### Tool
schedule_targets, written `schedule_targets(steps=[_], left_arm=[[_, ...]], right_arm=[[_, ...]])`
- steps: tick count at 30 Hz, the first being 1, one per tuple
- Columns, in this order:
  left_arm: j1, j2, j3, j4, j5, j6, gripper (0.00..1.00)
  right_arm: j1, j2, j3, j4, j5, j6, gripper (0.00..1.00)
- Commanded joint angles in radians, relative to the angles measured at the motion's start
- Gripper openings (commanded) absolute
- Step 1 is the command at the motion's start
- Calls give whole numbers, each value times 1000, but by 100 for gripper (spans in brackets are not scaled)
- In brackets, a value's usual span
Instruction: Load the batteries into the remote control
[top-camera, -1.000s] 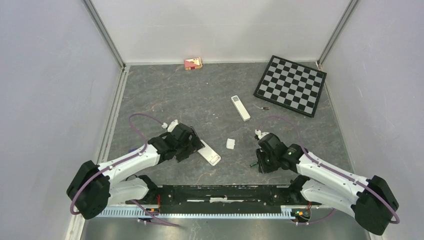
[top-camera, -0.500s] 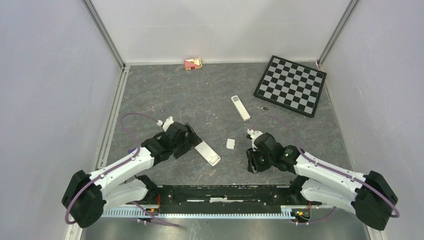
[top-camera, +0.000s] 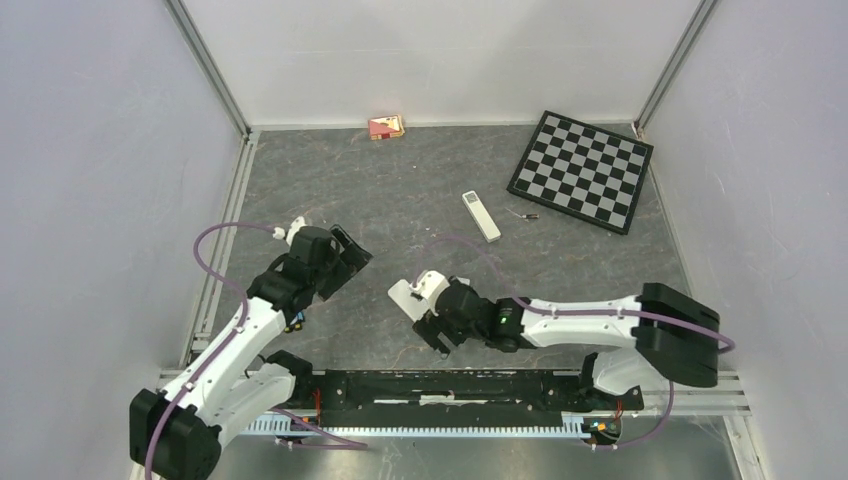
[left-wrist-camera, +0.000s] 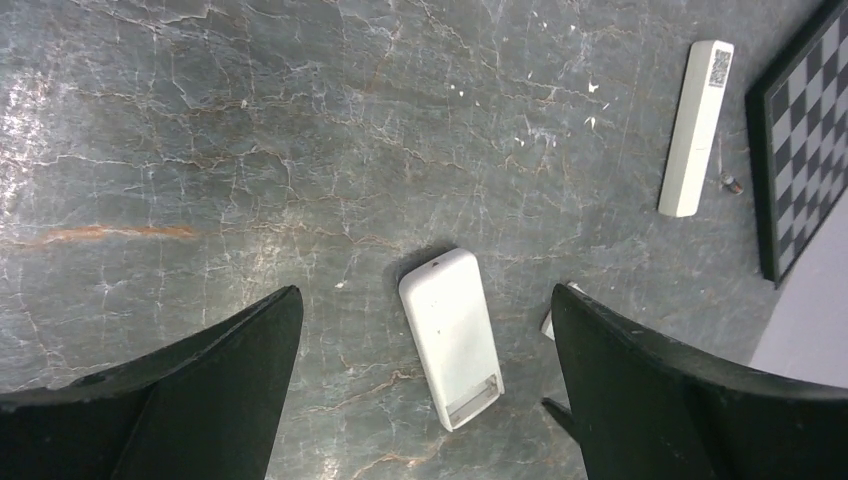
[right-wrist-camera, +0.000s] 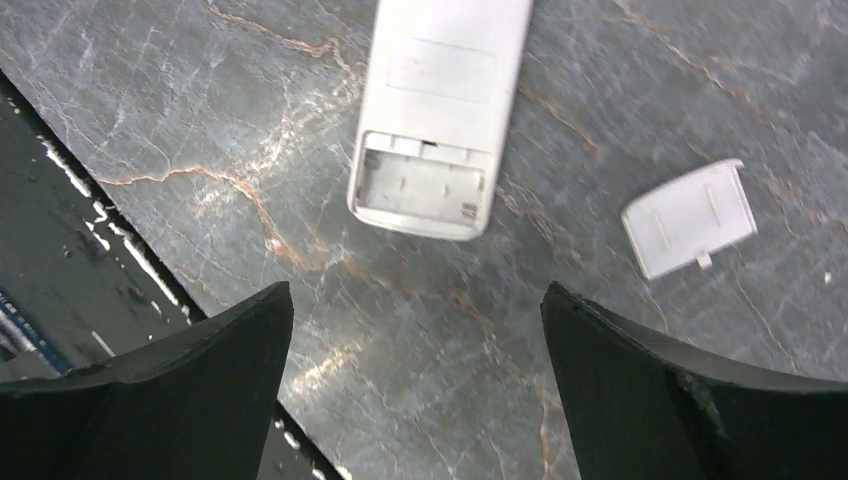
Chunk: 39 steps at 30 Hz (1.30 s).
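The white remote control (right-wrist-camera: 440, 95) lies back up, its battery bay (right-wrist-camera: 425, 188) uncovered with no battery showing in it. The loose cover (right-wrist-camera: 688, 217) lies just right of it. My right gripper (right-wrist-camera: 415, 290) hangs open above the floor just short of the bay end, holding nothing; in the top view it (top-camera: 432, 330) hides most of the remote (top-camera: 402, 294). From above and to the left, my open left gripper (left-wrist-camera: 425, 295) looks down on the same remote (left-wrist-camera: 450, 335). One battery (top-camera: 527, 214) lies by the chessboard, also seen as a dark speck (left-wrist-camera: 730, 183).
A second, slimmer white remote (top-camera: 481, 215) lies mid-table. The chessboard (top-camera: 580, 170) sits at the back right and a small red box (top-camera: 386, 127) against the back wall. The black base rail (right-wrist-camera: 60, 220) runs close to the remote's bay end.
My right arm swung left across the table to the remote and its jaws opened wide. My left gripper drew back up and to the left, off the remote.
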Motion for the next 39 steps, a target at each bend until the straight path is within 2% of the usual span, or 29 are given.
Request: schedule_targets(steps=[1, 5, 10, 15, 19, 22, 25, 32, 36, 39], left_arm=[[82, -7, -5, 9, 127, 56, 100], [113, -5, -24, 26, 190, 57, 100], [128, -8, -20, 16, 202, 68, 100], [136, -18, -18, 6, 209, 79, 100], [140, -19, -16, 6, 236, 106, 100], [139, -9, -25, 28, 297, 130, 100], [140, 7, -51, 77, 381, 146, 100], [140, 46, -177, 242, 575, 93, 100], [140, 59, -258, 369, 634, 45, 100], [139, 70, -282, 423, 670, 65, 100]], right_arm=[[38, 88, 72, 148, 107, -93, 98], [38, 146, 85, 187, 102, -81, 98], [26, 218, 119, 183, 98, -22, 98], [-11, 265, 127, 175, 46, 21, 90], [-63, 273, 108, 188, -44, 23, 79], [-94, 277, 99, 187, -94, -6, 58], [-97, 267, 80, 208, -93, -72, 44], [-109, 209, 62, 284, -117, -227, 33], [-114, 175, 54, 320, -139, -276, 31], [-122, 141, 33, 346, -183, -311, 30]])
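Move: The remote control lies back side up. Its middle is about 7 cm ahead of the right hand, 5 cm to its left and 4 cm below, with the open battery compartment at the near end. From the left hand that middle is roughly 7 cm back, 11 cm right and 10 cm below. The battery cover sits some 3 cm ahead and 10 cm right of the remote control; the narrow remote is about 18 cm ahead and 14 cm right of it. The remote control's compartment end is pinched by its long edges as the right hand goes about 4 cm forward, 3 cm left and 3 cm down, closing; it then keeps hold, rises about 1 cm and turns some 10 degrees counter-clockwise. The left hand, open throughout, hovers at first, then goes down, back and right towards the remote control's far end, rolling its left side down. ##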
